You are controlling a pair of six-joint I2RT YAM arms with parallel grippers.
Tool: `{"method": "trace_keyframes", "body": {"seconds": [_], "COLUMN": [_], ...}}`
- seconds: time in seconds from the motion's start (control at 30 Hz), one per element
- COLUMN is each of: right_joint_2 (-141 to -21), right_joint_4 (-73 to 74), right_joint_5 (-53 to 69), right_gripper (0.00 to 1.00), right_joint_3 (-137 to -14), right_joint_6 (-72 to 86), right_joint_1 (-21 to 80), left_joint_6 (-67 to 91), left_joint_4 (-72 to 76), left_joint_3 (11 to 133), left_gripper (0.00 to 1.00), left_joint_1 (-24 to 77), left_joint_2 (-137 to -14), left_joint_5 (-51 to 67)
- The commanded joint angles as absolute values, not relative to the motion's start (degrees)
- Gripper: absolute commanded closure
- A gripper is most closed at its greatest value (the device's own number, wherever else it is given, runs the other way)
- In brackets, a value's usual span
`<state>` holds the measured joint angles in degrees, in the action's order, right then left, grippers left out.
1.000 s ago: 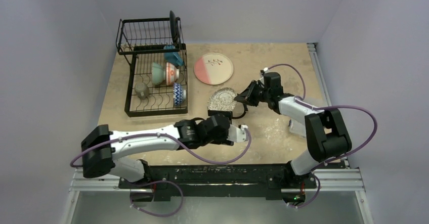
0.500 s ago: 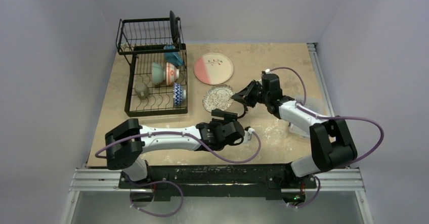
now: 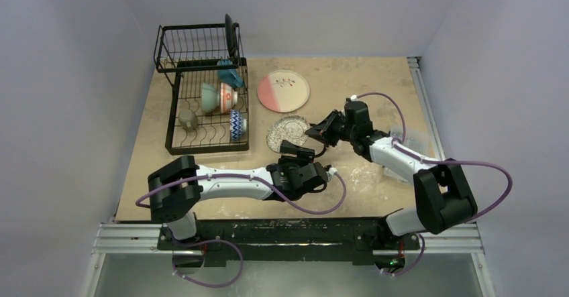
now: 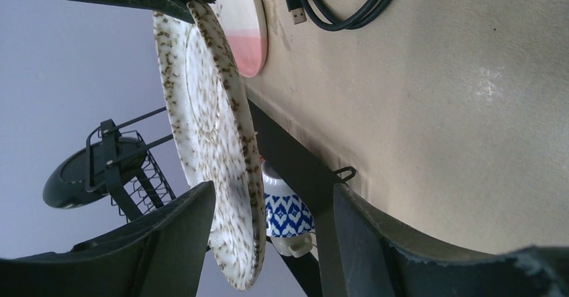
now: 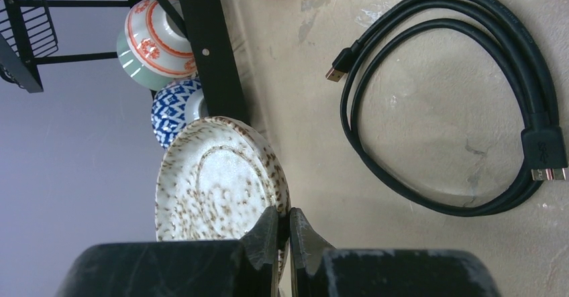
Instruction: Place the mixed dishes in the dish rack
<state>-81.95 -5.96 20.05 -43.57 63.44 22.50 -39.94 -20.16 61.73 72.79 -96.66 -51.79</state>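
The speckled grey small plate (image 3: 288, 134) (image 5: 215, 183) is tipped up on edge off the table, right of the dish rack (image 3: 176, 143). My right gripper (image 3: 315, 135) (image 5: 283, 226) is shut on its rim. My left gripper (image 3: 298, 151) (image 4: 272, 243) is open, and the plate's lower rim (image 4: 231, 243) sits between its fingers, close to the left one. The pink-and-white large plate (image 3: 283, 90) lies flat on the table. The rack holds the black plate (image 3: 229, 35), mint-green bowl (image 3: 209, 97), red-patterned bowl (image 3: 227, 98), blue-patterned mug (image 3: 236, 124) and small grey cup (image 3: 187, 119).
A black coiled cable (image 5: 456, 102) lies on the table under and right of the held plate. A clear plastic box (image 3: 410, 138) sits by the right arm. The rack's black front rail (image 4: 302, 176) runs just behind the plate.
The left arm has reached further forward under the plate and its jaws have narrowed around the lower rim. The right gripper has shifted slightly left with the plate.
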Motion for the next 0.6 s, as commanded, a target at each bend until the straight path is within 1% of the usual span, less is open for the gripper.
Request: {"method": "trace_keyframes", "body": {"seconds": [0.0, 0.27, 0.47, 0.57], "right_joint_2": [-78.51, -76.5, -75.77, -75.52], "right_joint_4": [-7.5, -6.21, -5.77, -5.81], "right_joint_5": [19.81, 18.74, 18.46, 18.5], "right_gripper": [1.0, 1.0, 1.0, 1.0], "right_joint_3": [-43.35, -42.9, -42.83, -42.78], "right_joint_6": [65.28, 65.35, 65.31, 65.11], "right_joint_1": [23.23, 23.85, 24.17, 24.23], "left_joint_6": [-41.28, -42.12, -42.7, -42.77], "left_joint_4": [-18.27, -17.44, -16.79, -16.7], "left_joint_3": [63.98, 63.76, 63.46, 63.41], "left_gripper": [0.38, 0.46, 0.62, 0.73], "left_joint_1": [72.97, 73.03, 73.03, 73.03], "left_joint_2": [-96.73, -96.06, -95.3, -94.81], "left_joint_5": [-55.34, -56.81, -57.06, -57.25]}}
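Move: The speckled plate, already in the right fingers, has its middle about 4 cm ahead of the left hand and 2 cm left, level with it, and about 6 cm left of the right hand. From the left hand, the black cable lies 4 cm ahead, 5 cm right and 12 cm below; the pink-white plate 16 cm ahead, 3 cm left; the blue-patterned cup 7 cm ahead, 16 cm left. Left fingers half-close around the speckled plate's edge, rising 1 cm, as the right draws it back and up slightly. ##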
